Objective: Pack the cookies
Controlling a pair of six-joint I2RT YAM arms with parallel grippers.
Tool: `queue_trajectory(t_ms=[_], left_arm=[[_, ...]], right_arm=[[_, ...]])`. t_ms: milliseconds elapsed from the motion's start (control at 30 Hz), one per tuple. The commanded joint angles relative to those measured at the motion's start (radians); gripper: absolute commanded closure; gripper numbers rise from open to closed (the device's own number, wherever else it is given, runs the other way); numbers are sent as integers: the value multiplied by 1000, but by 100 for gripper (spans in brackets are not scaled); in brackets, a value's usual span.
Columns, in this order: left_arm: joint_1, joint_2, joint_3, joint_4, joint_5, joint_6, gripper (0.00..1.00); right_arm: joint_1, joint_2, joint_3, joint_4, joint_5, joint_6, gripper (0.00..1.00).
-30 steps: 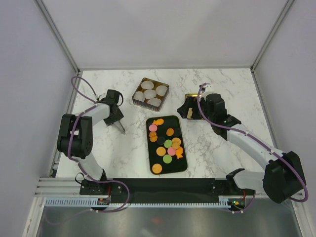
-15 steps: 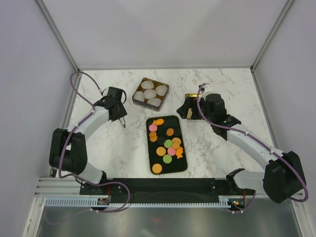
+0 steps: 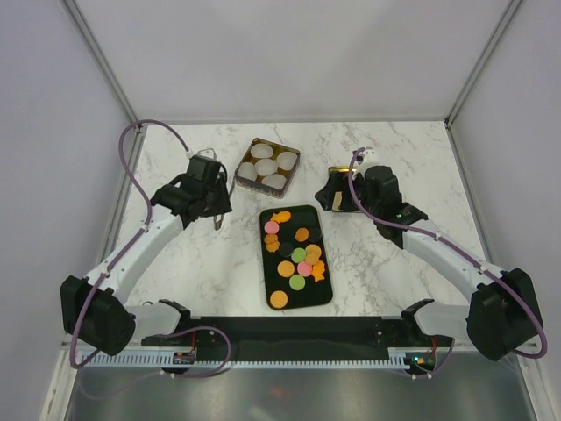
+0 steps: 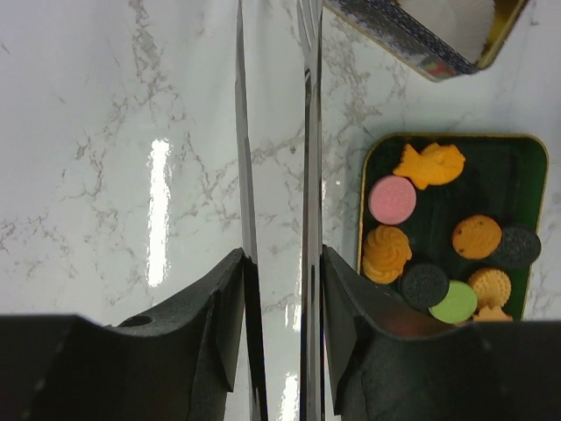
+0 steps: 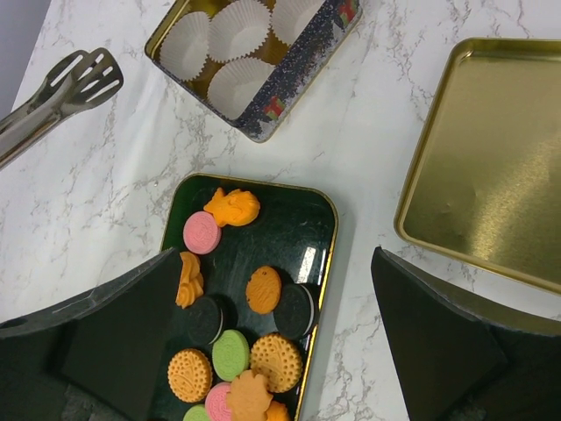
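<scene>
The cookies [image 3: 294, 254], round and shaped pieces in orange, pink, green and dark brown, lie on a black tray [image 3: 326, 289] at the table's middle; they also show in the right wrist view [image 5: 263, 289]. My left gripper [image 3: 213, 206] hangs left of the tray, shut on metal tongs [image 4: 308, 132] whose two blades run between its jaws [image 4: 280, 263]. The tongs' tips [image 5: 66, 83] hover over bare marble. My right gripper [image 3: 331, 195] stands wide open above the tray's right side [image 5: 276, 263], holding nothing.
A square tin [image 3: 241, 181] with white paper cups [image 5: 237, 26] sits behind the tray. Its gold lid [image 5: 491, 158] lies to the right, partly under my right wrist. Grey walls close in the marble table [image 3: 175, 254].
My left gripper has narrowed onto the tongs and shifted a little right toward the tin while its arm stretched out. The right arm has not moved.
</scene>
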Motion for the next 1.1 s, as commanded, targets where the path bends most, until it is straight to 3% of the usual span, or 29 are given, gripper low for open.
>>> queue_trajectory(t_ms=[0, 267, 533, 1067], left_arm=[[-45, -57, 69, -95, 59, 98, 55], [-197, -92, 103, -188, 122, 135, 56], [-281, -120, 94, -241, 173, 141, 57], [-347, -52, 90, -260, 202, 170, 50]], right_arm=[[4, 4, 44, 9, 45, -30, 2], [5, 22, 59, -17, 90, -58, 2], [4, 40, 68, -26, 104, -75, 2], [4, 45, 70, -34, 99, -81, 2]])
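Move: The left hand, already holding the tongs aloft, has the pink cookie about 11 cm to its right, 1 cm ahead and 15 cm below. The swirl cookie is 11 cm right and 4 back, the black sandwich cookie 16 right and 7 back, the fish cookie 14 right and 4 ahead. The tin of paper cups is some 20 cm ahead, 9 right. From the right hand, the pink cookie lies about 21 cm left, 2 back, 17 below. Back about 11 cm and some 8 cm to the right, the left hand carries the tongs to the tray's left edge, turning clockwise about 30 degrees so their heads swing over the pink and swirl cookies. It stays high, slows to a stop, tips a little further down and eases its grip slightly. The empty, open right hand shifts a couple of centimetres down, right and forward. ##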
